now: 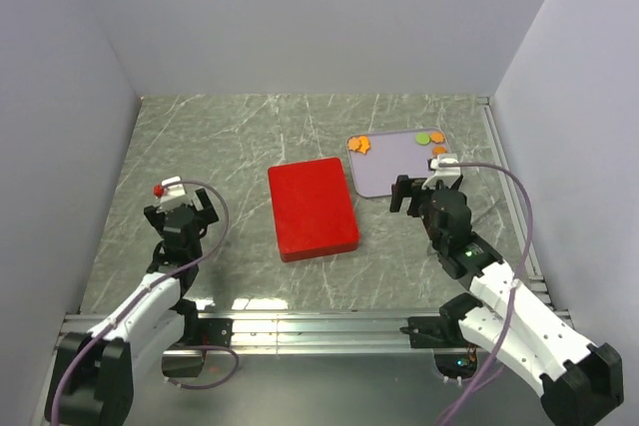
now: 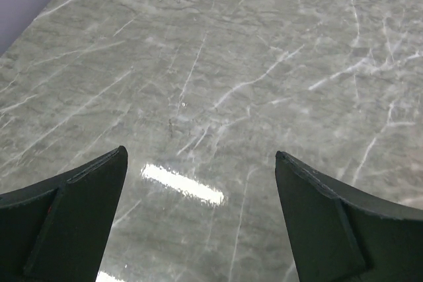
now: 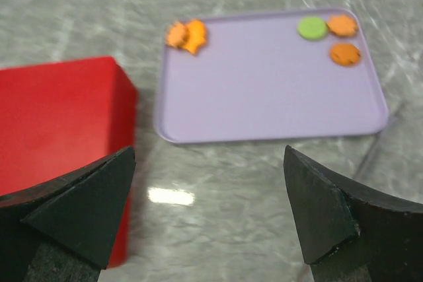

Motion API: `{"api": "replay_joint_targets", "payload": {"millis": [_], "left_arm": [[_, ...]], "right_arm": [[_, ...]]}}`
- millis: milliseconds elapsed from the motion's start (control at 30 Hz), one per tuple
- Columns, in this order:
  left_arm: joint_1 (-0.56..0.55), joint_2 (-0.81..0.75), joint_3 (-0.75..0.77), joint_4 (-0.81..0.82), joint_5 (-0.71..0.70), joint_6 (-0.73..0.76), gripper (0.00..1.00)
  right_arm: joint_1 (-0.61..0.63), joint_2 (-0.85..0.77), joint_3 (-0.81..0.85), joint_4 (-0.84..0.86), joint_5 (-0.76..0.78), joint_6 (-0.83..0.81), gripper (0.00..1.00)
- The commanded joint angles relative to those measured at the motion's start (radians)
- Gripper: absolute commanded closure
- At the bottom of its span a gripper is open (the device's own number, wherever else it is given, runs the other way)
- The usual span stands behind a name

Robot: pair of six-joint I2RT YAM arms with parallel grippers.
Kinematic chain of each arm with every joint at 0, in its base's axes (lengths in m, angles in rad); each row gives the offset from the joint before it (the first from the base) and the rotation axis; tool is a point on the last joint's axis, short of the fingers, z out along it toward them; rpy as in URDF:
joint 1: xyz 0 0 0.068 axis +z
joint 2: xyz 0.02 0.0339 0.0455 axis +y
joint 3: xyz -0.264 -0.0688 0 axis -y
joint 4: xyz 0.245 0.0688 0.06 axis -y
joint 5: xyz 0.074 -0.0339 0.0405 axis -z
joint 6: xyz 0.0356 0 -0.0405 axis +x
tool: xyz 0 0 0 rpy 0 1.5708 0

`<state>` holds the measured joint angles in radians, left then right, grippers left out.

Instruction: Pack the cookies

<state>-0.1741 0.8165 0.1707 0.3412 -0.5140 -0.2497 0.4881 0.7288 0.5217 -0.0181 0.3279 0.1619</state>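
A few cookies lie on a lilac tray: two irregular orange pieces at its far left corner, and a green disc with two orange discs at its far right corner. They also show in the right wrist view: the orange pieces, the green disc and the orange discs. My right gripper is open and empty, just in front of the tray's near edge. My left gripper is open and empty over bare table at the left.
A red rectangular box lies shut in the middle, left of the tray; it also shows in the right wrist view. Grey walls stand on three sides. A metal rail runs along the near edge of the marble table.
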Motion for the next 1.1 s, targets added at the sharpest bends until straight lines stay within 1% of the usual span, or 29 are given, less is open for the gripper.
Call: {"api": "replay_joint_targets", "payload": {"millis": [0, 33, 100, 200, 233, 367, 433, 467, 500, 567, 600, 633, 667, 700, 733, 767, 833, 867, 900, 933, 1067], "left_arm": [[0.048, 0.077, -0.011, 0.24, 0.054, 0.027, 0.01], [0.064, 0.104, -0.017, 0.307, 0.071, 0.027, 0.01], [0.112, 0.188, 0.01, 0.323, 0.123, 0.024, 0.01], [0.14, 0.272, 0.029, 0.441, 0.155, 0.053, 0.01], [0.148, 0.292, 0.032, 0.509, 0.167, 0.058, 0.0], [0.173, 0.41, 0.088, 0.579, 0.233, 0.066, 0.01], [0.173, 0.478, 0.119, 0.622, 0.253, 0.05, 0.0], [0.208, 0.499, 0.142, 0.593, 0.287, 0.029, 0.01], [0.226, 0.542, 0.165, 0.596, 0.32, 0.012, 0.04], [0.228, 0.617, 0.142, 0.721, 0.363, 0.016, 0.03], [0.217, 0.63, 0.136, 0.772, 0.417, 0.047, 0.03], [0.214, 0.632, 0.116, 0.788, 0.475, 0.081, 0.03], [0.209, 0.645, 0.093, 0.827, 0.464, 0.076, 0.03], [0.209, 0.659, 0.063, 0.948, 0.45, 0.073, 0.02], [0.209, 0.65, 0.064, 0.897, 0.415, 0.055, 0.01], [0.205, 0.636, 0.073, 0.856, 0.408, 0.055, 0.01], [0.194, 0.651, 0.058, 0.913, 0.396, 0.07, 0.01], [0.196, 0.642, 0.073, 0.863, 0.405, 0.07, 0.0], [0.193, 0.639, 0.082, 0.849, 0.428, 0.075, 0.01], [0.194, 0.642, 0.085, 0.857, 0.449, 0.095, 0.01], [0.182, 0.639, 0.082, 0.857, 0.433, 0.099, 0.01]], "right_arm": [[-0.019, 0.03, -0.049, 0.156, 0.088, -0.07, 0.0], [-0.017, 0.056, -0.069, 0.174, 0.095, -0.077, 0.0], [-0.02, 0.09, -0.084, 0.228, 0.109, -0.061, 0.0], [-0.042, 0.17, -0.112, 0.302, 0.115, -0.004, 0.0], [-0.052, 0.205, -0.105, 0.328, 0.117, -0.008, 0.0], [-0.068, 0.283, -0.08, 0.42, 0.126, -0.033, 0.0], [-0.069, 0.317, -0.065, 0.425, 0.137, -0.062, 0.0], [-0.072, 0.328, -0.062, 0.42, 0.141, -0.064, 0.0], [-0.071, 0.333, -0.063, 0.417, 0.145, -0.074, 0.0], [-0.072, 0.334, -0.071, 0.403, 0.157, -0.078, 0.0], [-0.074, 0.331, -0.084, 0.4, 0.164, -0.075, 0.0], [-0.075, 0.324, -0.089, 0.399, 0.169, -0.07, 0.0], [-0.077, 0.322, -0.094, 0.392, 0.174, -0.061, 0.0], [-0.079, 0.319, -0.1, 0.392, 0.178, -0.056, 0.0], [-0.077, 0.313, -0.109, 0.392, 0.181, -0.053, 0.0], [-0.077, 0.314, -0.114, 0.397, 0.183, -0.052, 0.0], [-0.079, 0.314, -0.12, 0.403, 0.183, -0.051, 0.0], [-0.079, 0.316, -0.123, 0.412, 0.184, -0.053, 0.0], [-0.077, 0.314, -0.126, 0.418, 0.183, -0.055, 0.0], [-0.08, 0.314, -0.127, 0.425, 0.181, -0.056, 0.0], [-0.082, 0.317, -0.138, 0.457, 0.184, -0.058, 0.0]]}}
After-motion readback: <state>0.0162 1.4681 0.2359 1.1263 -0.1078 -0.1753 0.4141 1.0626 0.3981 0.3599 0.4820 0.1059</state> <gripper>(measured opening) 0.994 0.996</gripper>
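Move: The closed red box lies some 27 cm to my right hand's left, about 2 cm farther out and roughly 17 cm below. From that hand the cookie tray is about 17 cm straight ahead and 20 cm down, and the tongs lie about 13 cm to its right, 2 cm back and 20 cm down. From my left hand the box is about 36 cm to the right, 2 cm ahead and 7 cm below. With both grippers empty and still wide open, I settle my arms into a matching forward pose. My right hand sinks about 7 cm while easing forward and right towards the tray's near side, then holds; my left reaches some 8 cm forward over bare table, tipping slightly up. Both turn a little over 10 degrees clockwise, touching nothing. ##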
